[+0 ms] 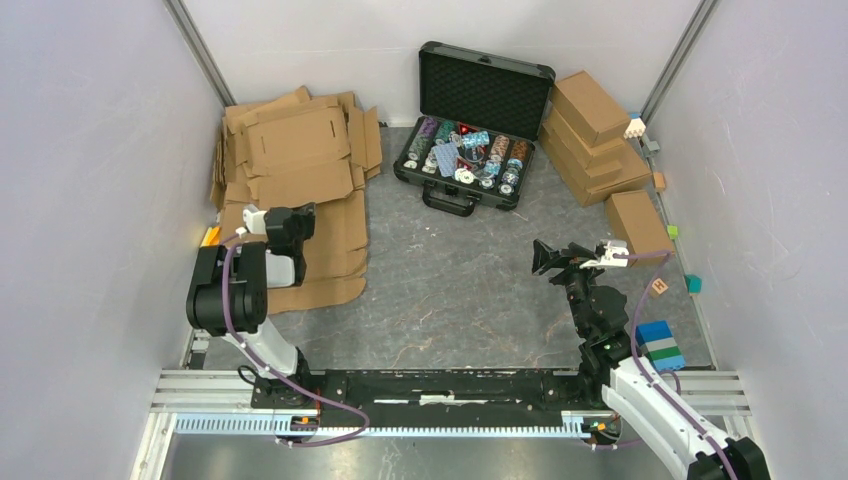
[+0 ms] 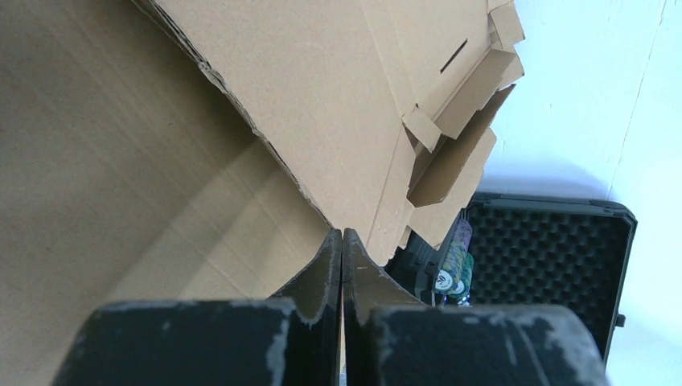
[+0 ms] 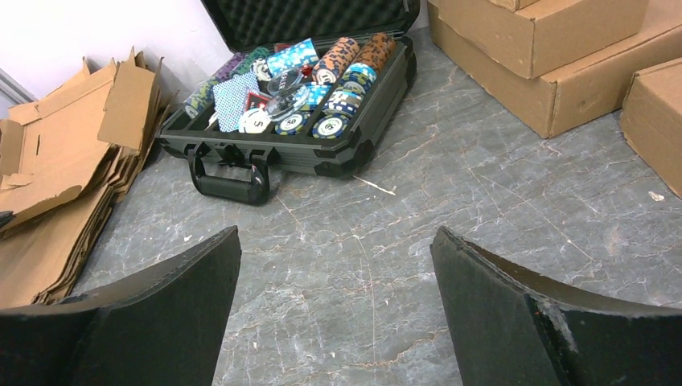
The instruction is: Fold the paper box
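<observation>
The paper box [image 2: 338, 96] is a flat brown cardboard blank, the top sheet of the stack [image 1: 335, 235] at the left of the table. In the left wrist view its ragged edge runs down to my left gripper [image 2: 343, 233], whose fingers are pressed together on that edge. The sheet stands a little off the one below and casts a shadow on it. From above, the left gripper [image 1: 298, 222] sits over the stack's near part. My right gripper [image 1: 546, 257] hangs open above bare table at the right, nothing between its fingers [image 3: 201, 273].
The stack of flat blanks [image 1: 295, 150] reaches to the back left. An open case of poker chips [image 1: 465, 150] stands at the back centre. Finished brown boxes [image 1: 595, 140] are stacked at the back right. Coloured blocks [image 1: 660, 345] sit by the right arm.
</observation>
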You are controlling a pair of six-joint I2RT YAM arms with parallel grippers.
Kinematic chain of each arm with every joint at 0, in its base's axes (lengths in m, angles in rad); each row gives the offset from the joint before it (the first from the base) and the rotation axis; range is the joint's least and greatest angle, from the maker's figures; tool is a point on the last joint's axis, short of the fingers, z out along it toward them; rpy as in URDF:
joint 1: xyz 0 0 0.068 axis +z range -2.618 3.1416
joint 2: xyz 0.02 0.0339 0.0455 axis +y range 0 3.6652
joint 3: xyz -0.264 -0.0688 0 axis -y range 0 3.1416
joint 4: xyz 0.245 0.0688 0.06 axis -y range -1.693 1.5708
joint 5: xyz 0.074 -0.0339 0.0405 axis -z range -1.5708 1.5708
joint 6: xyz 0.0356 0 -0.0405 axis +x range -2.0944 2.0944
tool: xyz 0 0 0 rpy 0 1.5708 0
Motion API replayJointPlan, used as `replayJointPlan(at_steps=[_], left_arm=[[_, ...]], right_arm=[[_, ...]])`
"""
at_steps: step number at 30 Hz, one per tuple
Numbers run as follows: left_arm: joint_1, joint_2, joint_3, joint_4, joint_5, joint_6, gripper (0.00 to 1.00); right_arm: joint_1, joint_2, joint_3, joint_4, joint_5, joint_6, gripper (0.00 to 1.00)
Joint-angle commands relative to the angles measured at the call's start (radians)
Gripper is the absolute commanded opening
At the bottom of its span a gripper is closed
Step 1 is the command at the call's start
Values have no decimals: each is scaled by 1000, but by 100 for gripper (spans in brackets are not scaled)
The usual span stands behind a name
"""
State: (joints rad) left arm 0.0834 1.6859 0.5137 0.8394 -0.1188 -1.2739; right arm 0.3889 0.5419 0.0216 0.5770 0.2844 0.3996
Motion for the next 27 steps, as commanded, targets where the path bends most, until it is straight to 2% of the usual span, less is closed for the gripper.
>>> replayJointPlan(at_steps=[1, 13, 14, 17, 18, 19, 27], left_arm=[[6, -48, 18, 38, 6, 24, 2], [-7, -318, -51, -334, -136, 13, 2], [-6, -325, -39, -372, -130, 17, 7], [-5, -311, -3, -486, -117, -4, 67], [-3, -299, 3, -496, -114, -4, 77], [1, -288, 10, -500, -110, -6, 82], [36, -140, 17, -331, 22, -55, 82]], right_arm=[[2, -14, -91, 43, -13, -13, 93], [2, -14, -89, 40, -12, -7, 93], [1, -15, -89, 39, -12, -8, 93], [2, -17, -89, 38, -13, -6, 93], [2, -18, -89, 38, -14, -7, 93], [2, -18, -89, 37, -14, -8, 93], [2, -31, -92, 35, -17, -8, 93]])
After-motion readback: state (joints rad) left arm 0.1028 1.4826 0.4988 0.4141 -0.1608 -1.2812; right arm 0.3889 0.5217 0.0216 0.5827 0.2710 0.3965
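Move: The near edge of the top cardboard sheet, bowed up off the stack, is right at the left hand's nearly shut fingertips. The bare near part of the lower sheets lies about 8 cm back from that hand, straight in line and roughly 5 cm below; the poker case stands some 10 cm ahead and 33 cm to its right, 4 cm lower. From the open right hand, the same edge is about 50 cm to the left, 9 cm ahead and 8 cm lower. Upward first, about 5 cm and slightly back, the left hand starts from the raised sheet edge with its fingers still nearly shut. Then it draws back over the lower sheets and sinks some 7 cm, opening the fingers wide and tipping them down roughly 15 degrees, to end short of the edge and clear of it. ##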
